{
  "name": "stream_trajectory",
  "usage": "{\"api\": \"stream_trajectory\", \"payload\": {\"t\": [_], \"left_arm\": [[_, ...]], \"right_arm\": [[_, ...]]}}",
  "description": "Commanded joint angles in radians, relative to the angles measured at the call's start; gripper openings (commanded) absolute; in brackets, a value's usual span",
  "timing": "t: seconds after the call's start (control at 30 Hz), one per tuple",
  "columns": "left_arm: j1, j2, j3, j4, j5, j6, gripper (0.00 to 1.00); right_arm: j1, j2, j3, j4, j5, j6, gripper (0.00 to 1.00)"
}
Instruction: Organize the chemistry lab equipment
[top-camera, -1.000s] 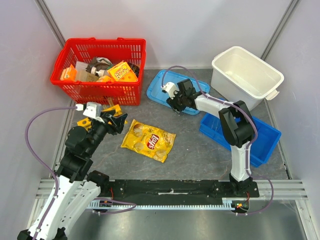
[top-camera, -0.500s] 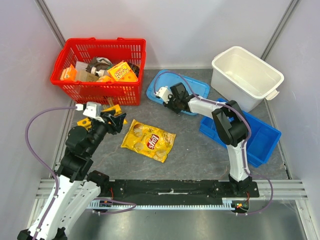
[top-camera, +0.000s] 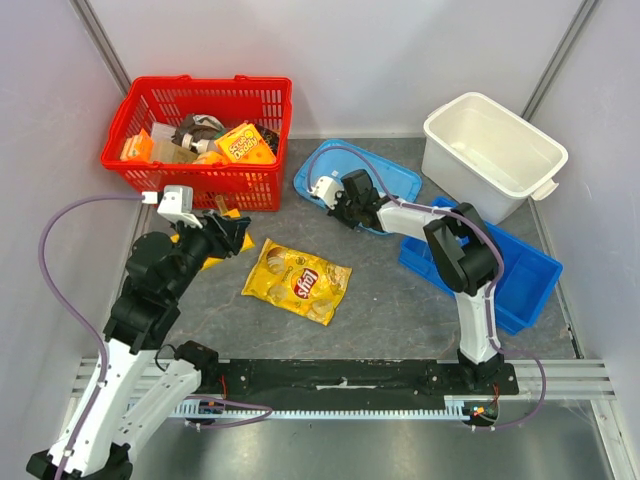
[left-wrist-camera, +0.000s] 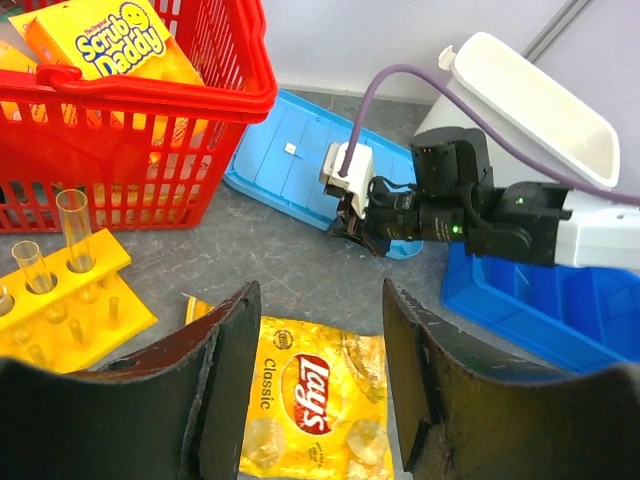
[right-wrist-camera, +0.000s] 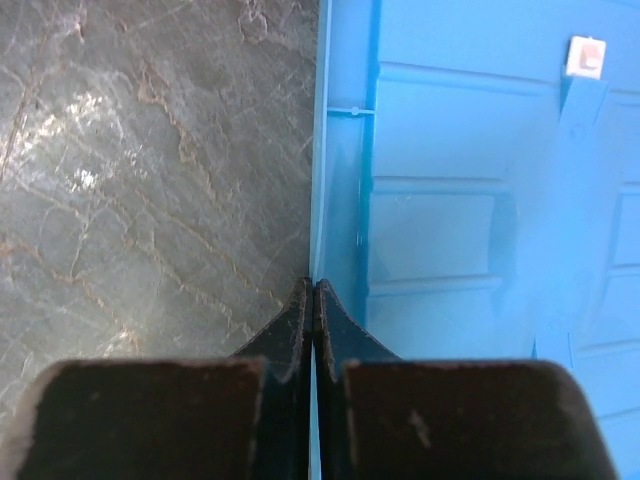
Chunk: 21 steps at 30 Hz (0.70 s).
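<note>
A yellow test tube rack holding clear test tubes lies on the table in front of the red basket. In the top view my left arm hides most of the rack. My left gripper hovers open, just right of the rack and above the chips bag, with nothing between its fingers. A flat blue lid lies at the table's middle back. My right gripper is shut on the lid's near-left rim, a thin blue edge showing between the jaws.
A yellow Lay's chips bag lies at the centre. The red basket at back left holds a sponge pack and several other items. A white tub stands at back right, a blue bin in front of it.
The right gripper slid left along the lid's edge and closed on its rim. The left arm shifted slightly left and up, its jaws still open.
</note>
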Motion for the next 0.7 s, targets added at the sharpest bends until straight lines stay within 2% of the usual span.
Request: {"api": "stream_trajectory", "payload": {"t": [0.0, 0.27, 0.67], "left_arm": [[-0.002, 0.049, 0.087, -0.078, 0.012, -0.101, 0.58], [-0.003, 0.147, 0.150, -0.149, 0.009, -0.135, 0.58], [-0.003, 0.293, 0.267, -0.186, 0.012, -0.072, 0.61]], "right_arm": [[0.005, -0.125, -0.075, 0.192, 0.010, 0.005, 0.00], [0.005, -0.231, -0.135, 0.300, 0.009, 0.051, 0.00], [0.005, -0.349, -0.201, 0.400, 0.033, 0.129, 0.00]]}}
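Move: The right hand already has the near long edge of the blue lid shut between its fingers. The lid's middle lies about 8 cm ahead, 2 cm right and level with them. From that hand the white tub is roughly 27 cm right and 9 ahead, its middle some 8 cm higher. The blue box is 26 cm right and 12 back, and the chip bag 9 left and 17 back. From the left hand the lid is some 28 cm ahead, 18 right and 30 below. Still pinching the lid's near edge in shut fingertips, the right hand draws it almost straight up off the table by about 12 cm, quickest in mid-lift. The wrist tips the fingers upward and raises the hand's left side, some 20 degrees altogether. The empty left hand, half open, tips down about 15 degrees while easing a couple of centimetres forward and slightly lower. ##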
